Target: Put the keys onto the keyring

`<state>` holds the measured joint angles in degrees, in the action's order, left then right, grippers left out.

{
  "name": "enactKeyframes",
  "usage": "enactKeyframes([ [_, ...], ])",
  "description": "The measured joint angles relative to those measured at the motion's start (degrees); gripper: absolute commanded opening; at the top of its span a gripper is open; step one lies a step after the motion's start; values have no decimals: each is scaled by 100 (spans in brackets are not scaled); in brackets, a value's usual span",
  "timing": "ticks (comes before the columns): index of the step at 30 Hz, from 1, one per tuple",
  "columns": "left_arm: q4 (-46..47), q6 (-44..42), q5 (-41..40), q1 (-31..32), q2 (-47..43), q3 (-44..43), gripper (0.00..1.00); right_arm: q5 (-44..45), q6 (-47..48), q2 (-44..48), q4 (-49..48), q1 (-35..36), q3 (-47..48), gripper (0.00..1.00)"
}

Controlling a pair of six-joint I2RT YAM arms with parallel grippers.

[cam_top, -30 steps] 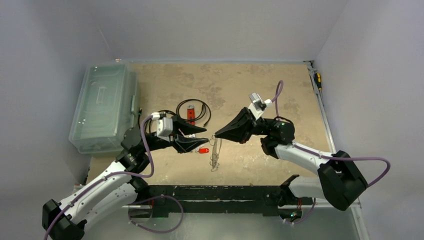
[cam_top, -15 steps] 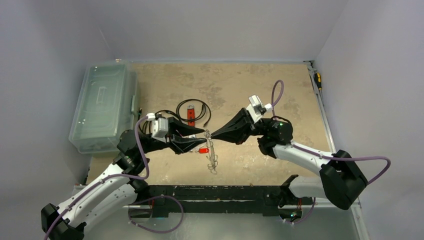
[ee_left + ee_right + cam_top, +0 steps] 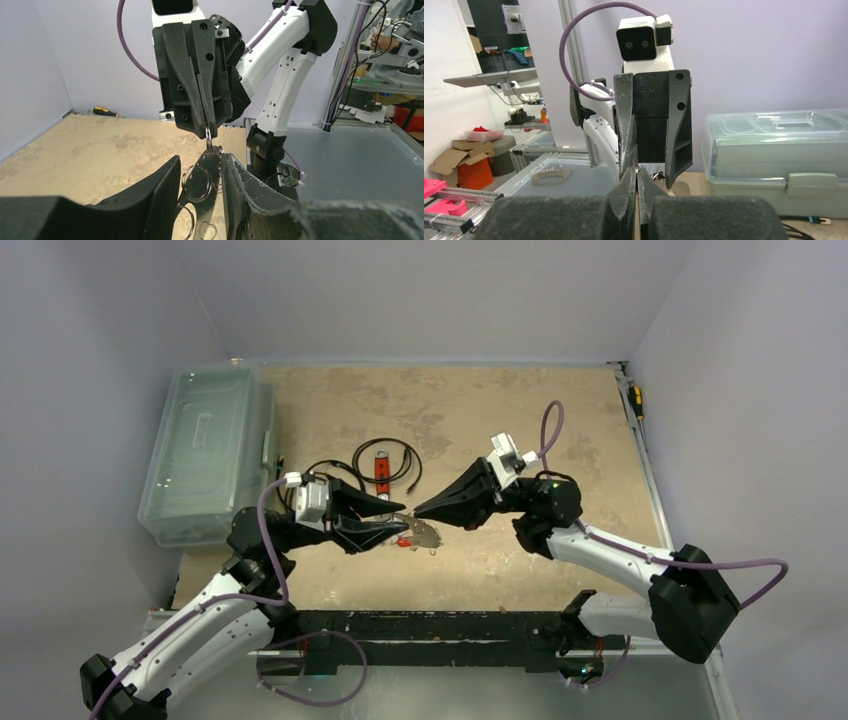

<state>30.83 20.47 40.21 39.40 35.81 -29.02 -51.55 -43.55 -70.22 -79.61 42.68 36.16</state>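
Note:
A flat grey plate with small rings along its edge hangs between the two gripper tips near the table's front middle. My right gripper [image 3: 416,511] is shut on the top ring, seen edge-on in the left wrist view at the right gripper [image 3: 208,132]. Below it a round ring of the keyring [image 3: 202,182] dangles between the fingers of my left gripper [image 3: 199,157]. Those jaws stand apart, and a dark gap shows beside the right finger [image 3: 235,185]. In the right wrist view my right gripper [image 3: 638,172] points at the left gripper [image 3: 649,175]. Single keys are too small to make out.
A clear plastic box [image 3: 205,455] stands at the left. A black coiled cable [image 3: 400,455] with a red stick [image 3: 381,468] lies behind the grippers. A small red object [image 3: 404,540] lies under the left gripper. A yellow-handled screwdriver [image 3: 635,400] rests at the right edge.
Both grippers have shifted left. The ringed plate, earlier seen edge-on, now hangs with its flat face showing. The left jaws have narrowed a little.

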Motion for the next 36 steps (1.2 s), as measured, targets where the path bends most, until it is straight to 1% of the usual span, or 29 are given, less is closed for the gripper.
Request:
enactKeyframes([
  [8, 44, 15, 13, 0, -20, 9, 29, 142, 439, 22, 595, 214, 164, 0],
  [13, 42, 13, 11, 0, -37, 28, 23, 166, 584, 22, 765, 267, 166, 0],
  [16, 39, 11, 9, 0, -37, 31, 17, 221, 660, 22, 894, 293, 166, 0],
  [18, 37, 7, 9, 0, -37, 31, 11, 256, 697, 22, 944, 310, 166, 0],
  [20, 24, -2, 7, 0, -37, 31, 1, 262, 726, 28, 968, 319, 166, 0],
  [21, 15, -7, 7, 0, -35, 31, 0, 262, 732, 37, 981, 319, 166, 0],
  [30, -188, -66, -48, 0, -59, 4, 0, 280, 826, 138, 1257, 330, 166, 0],
  [33, -413, -157, -111, 0, -63, -87, 0, 356, 872, 179, 1386, 328, 166, 3],
  [35, -581, -221, -151, 0, -59, -170, 0, 428, 938, 249, 1541, 330, 166, 0],
  [36, -656, -249, -164, 0, -57, -199, 0, 448, 977, 282, 1602, 334, 166, 0],
])
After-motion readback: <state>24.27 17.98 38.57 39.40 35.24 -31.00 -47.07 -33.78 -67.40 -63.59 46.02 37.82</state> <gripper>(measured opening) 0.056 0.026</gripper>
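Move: The split ring pinched in the right fingertips lies about 2 cm to the right of the left hand's open fingers, level fore and aft and about 1 cm above them. From the left hand, the metal plate hanging from the ring is some 3 cm right, 1 cm back and 4 cm lower; the red key tag on the table is about 7 cm ahead, 1 cm left and far below. The gap between the left fingers is 2 cm to the left of the right hand, 1 cm back and 2 cm lower. The left fingers, held nearly in place, close from about a third open and pinch the split ring just beyond the right fingertips. First the right hand, still gripping the ring, feeds it about 2 cm left into that gap, then sinks roughly 1 cm; its fingers only begin to loosen at the very end. ##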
